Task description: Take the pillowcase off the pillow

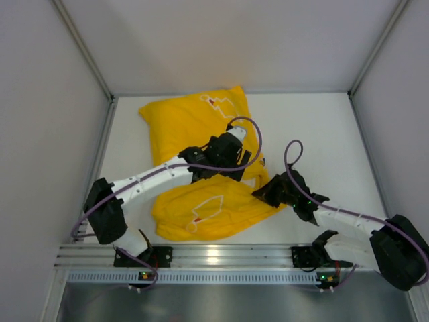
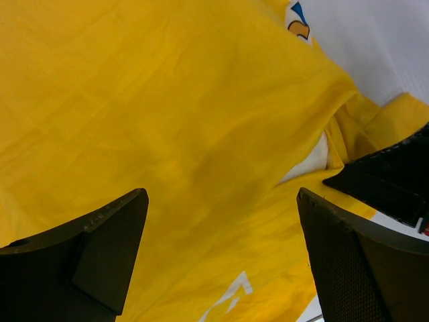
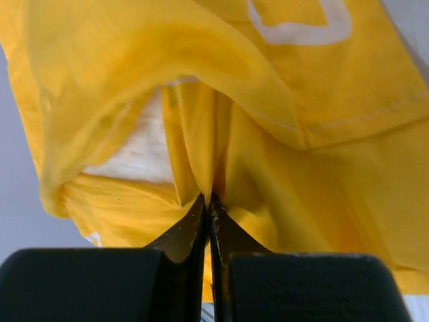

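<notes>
The bright yellow pillowcase [image 1: 194, 208] lies crumpled across the middle of the table, white outline print facing up. The pillow is inside it. Only slivers of cream show through the opening, in the right wrist view [image 3: 134, 157] and the left wrist view [image 2: 312, 161]. My left gripper [image 1: 231, 157] is open over the middle of the case, and its fingers [image 2: 107, 248] straddle yellow fabric [image 2: 201, 134]. My right gripper [image 1: 266, 191] is at the case's right edge. Its jaws are shut on a pinched fold of the yellow fabric [image 3: 201, 154] next to the opening.
The white table [image 1: 315, 134] is walled by panels at the back and on both sides. The aluminium rail [image 1: 221, 255] holding the arm bases runs along the near edge. The left arm [image 1: 147, 181] lies across the pillowcase.
</notes>
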### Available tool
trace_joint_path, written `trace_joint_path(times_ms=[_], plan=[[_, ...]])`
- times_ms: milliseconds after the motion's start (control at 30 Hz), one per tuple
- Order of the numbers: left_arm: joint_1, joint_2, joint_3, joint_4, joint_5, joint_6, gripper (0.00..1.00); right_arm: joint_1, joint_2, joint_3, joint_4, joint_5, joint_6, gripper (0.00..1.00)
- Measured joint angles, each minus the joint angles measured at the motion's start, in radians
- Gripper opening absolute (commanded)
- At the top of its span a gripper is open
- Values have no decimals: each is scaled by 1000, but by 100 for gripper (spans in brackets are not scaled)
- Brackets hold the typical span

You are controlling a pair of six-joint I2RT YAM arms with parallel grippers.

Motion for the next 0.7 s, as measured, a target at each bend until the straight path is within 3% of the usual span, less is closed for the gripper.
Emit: trace_joint_path(times_ms=[167, 400, 467, 533, 567, 600, 667, 700], plan=[[0, 108, 11, 0, 37, 60, 83, 9, -106, -92, 3, 3, 0, 0], [-5, 216, 14, 0, 45, 108, 76, 10, -135, -117, -10, 3, -5, 0], [-8, 219, 19, 0, 44, 116, 69, 10, -136, -117, -10, 2, -10, 0], [-13, 227, 29, 0, 39, 115, 54, 10, -136, -117, -9, -2, -13, 0], [-14, 231, 34, 3, 37, 115, 48, 10, -136, -117, -9, -7, -16, 10], [-16, 233, 34, 6, 35, 113, 41, 10, -137, -117, -10, -12, -19, 26], [-21, 232, 34, 7, 24, 105, 7, 11, -155, -117, -18, -24, -32, 59], [-22, 232, 34, 8, 14, 103, 0, 11, -172, -117, -25, -28, -34, 67]])
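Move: Under the left hand, about 8 cm down and 2 cm to its right, lies the upper layer of the pillowcase beside its opening; the bare white pillow patch is 7 cm right and 9 cm below, the printed label 12 cm right, 6 cm ahead and 13 cm below. The right fingers already hold the near rim fold; from them that upper layer is some 5 cm ahead and 6 cm left, the patch 4 cm ahead and 1 cm left. Dropping almost straight down about 8 cm, the open left hand drifts a little right and rolls some 10 degrees, then stops at the upper layer and shuts its fingers, pinching up cloth beside the opening. The right hand meanwhile draws its held rim back 2 to 3 cm, slightly right and down, away from the patch, waits there, then opens and lets go. ##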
